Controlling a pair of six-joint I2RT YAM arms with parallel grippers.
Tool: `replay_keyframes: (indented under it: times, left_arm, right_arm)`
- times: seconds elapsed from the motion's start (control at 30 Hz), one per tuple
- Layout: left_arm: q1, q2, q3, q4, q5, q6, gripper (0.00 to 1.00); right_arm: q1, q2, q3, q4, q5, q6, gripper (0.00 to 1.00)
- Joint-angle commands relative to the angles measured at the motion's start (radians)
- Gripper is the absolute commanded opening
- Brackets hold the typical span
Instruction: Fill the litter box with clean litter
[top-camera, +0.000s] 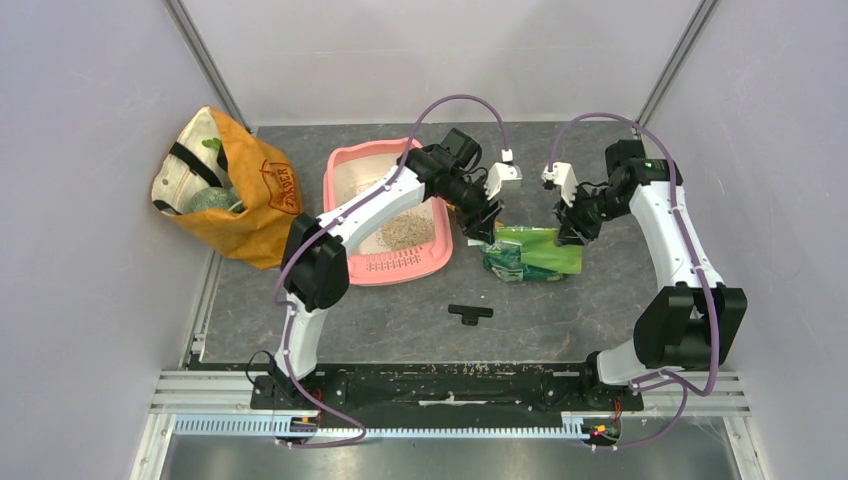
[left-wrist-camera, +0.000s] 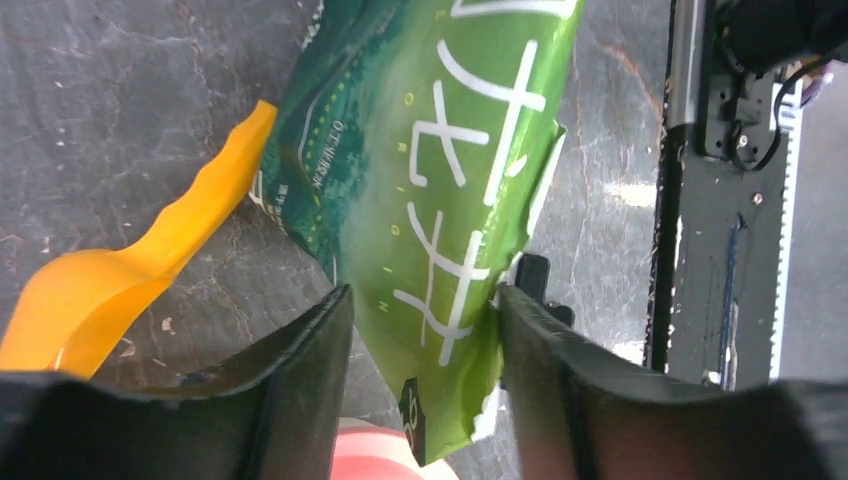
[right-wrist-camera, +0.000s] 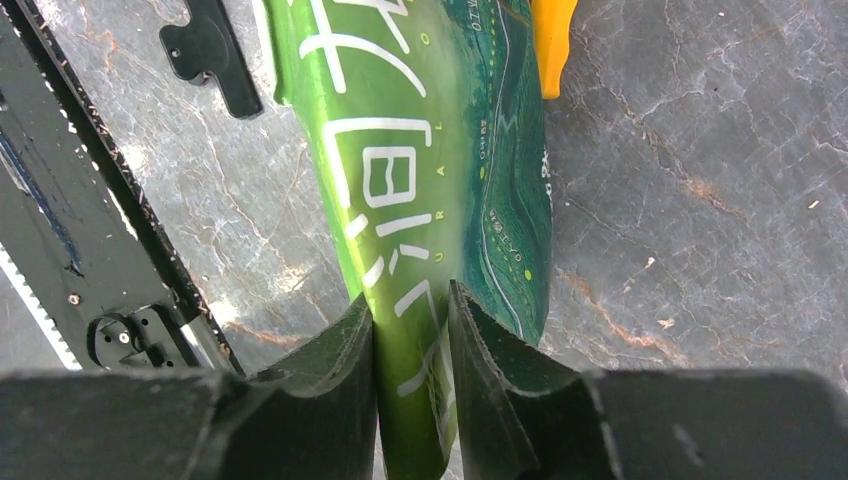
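The pink litter box (top-camera: 345, 165) lies at the back left of centre, with a pile of grey-beige litter (top-camera: 407, 231) in its near end. A glossy green foil bag (top-camera: 540, 252) lies to its right. My right gripper (right-wrist-camera: 410, 300) is closing on the bag's right end (right-wrist-camera: 420, 180). My left gripper (left-wrist-camera: 425, 300) is open, its jaws straddling the bag's torn corner (left-wrist-camera: 440, 180); the bag's edge touches one finger and a gap stays at the other. An orange scoop (left-wrist-camera: 120, 285) lies beside the bag. The pink rim (left-wrist-camera: 370, 455) shows under the left jaws.
An orange-tan fabric bag (top-camera: 240, 190) stands at the back left by the wall. A small black T-shaped part (top-camera: 470, 313) lies on the dark mat in front of the green bag. The black mounting rail (top-camera: 450, 385) runs along the near edge.
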Motion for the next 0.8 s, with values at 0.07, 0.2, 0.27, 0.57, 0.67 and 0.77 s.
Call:
replay_keyframes:
  times: [0.07,0.2,0.27,0.57,0.67,0.77]
  left_arm:
    - [0.001,-0.014,-0.038,-0.014,0.016,0.021,0.35]
    - [0.001,-0.1,-0.11,0.022,0.037,0.052,0.22]
    - [-0.005,-0.14,-0.125,0.026,0.041,0.055,0.02]
    - [-0.024,-0.206,-0.235,0.02,-0.089,0.089,0.02]
    - [-0.025,-0.237,-0.328,0.13,-0.142,0.04,0.02]
    - [-0.027,-0.274,-0.385,0.193,-0.193,0.031,0.1]
  right_arm:
    - [-0.037,-0.025,0.001,-0.021,-0.005,-0.045,0.31]
    - [-0.068,0.005,0.03,-0.086,-0.04,-0.077,0.12]
    - [-0.085,0.022,0.075,-0.156,-0.084,-0.096,0.0]
    - [-0.076,0.031,0.039,-0.168,-0.154,-0.064,0.0]
    - [-0.071,0.012,-0.003,-0.097,-0.139,-0.026,0.0]
    - [-0.07,-0.016,-0.022,-0.074,-0.124,-0.03,0.07]
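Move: The left end of the bag's folded top lies between the left fingers, about 2 cm below them; its right end is between the right fingers, about 1 cm below. From the left hand, the bag's body is some 11 cm right, 5 cm back; the scoop 5 cm ahead, level sideways; the black clip 20 cm back, 4 cm left; the litter box 27 cm left, 6 cm ahead. Both hands pinch shut on the bag's top ends and drag them back 3–4 cm, left hand also drifting left. ##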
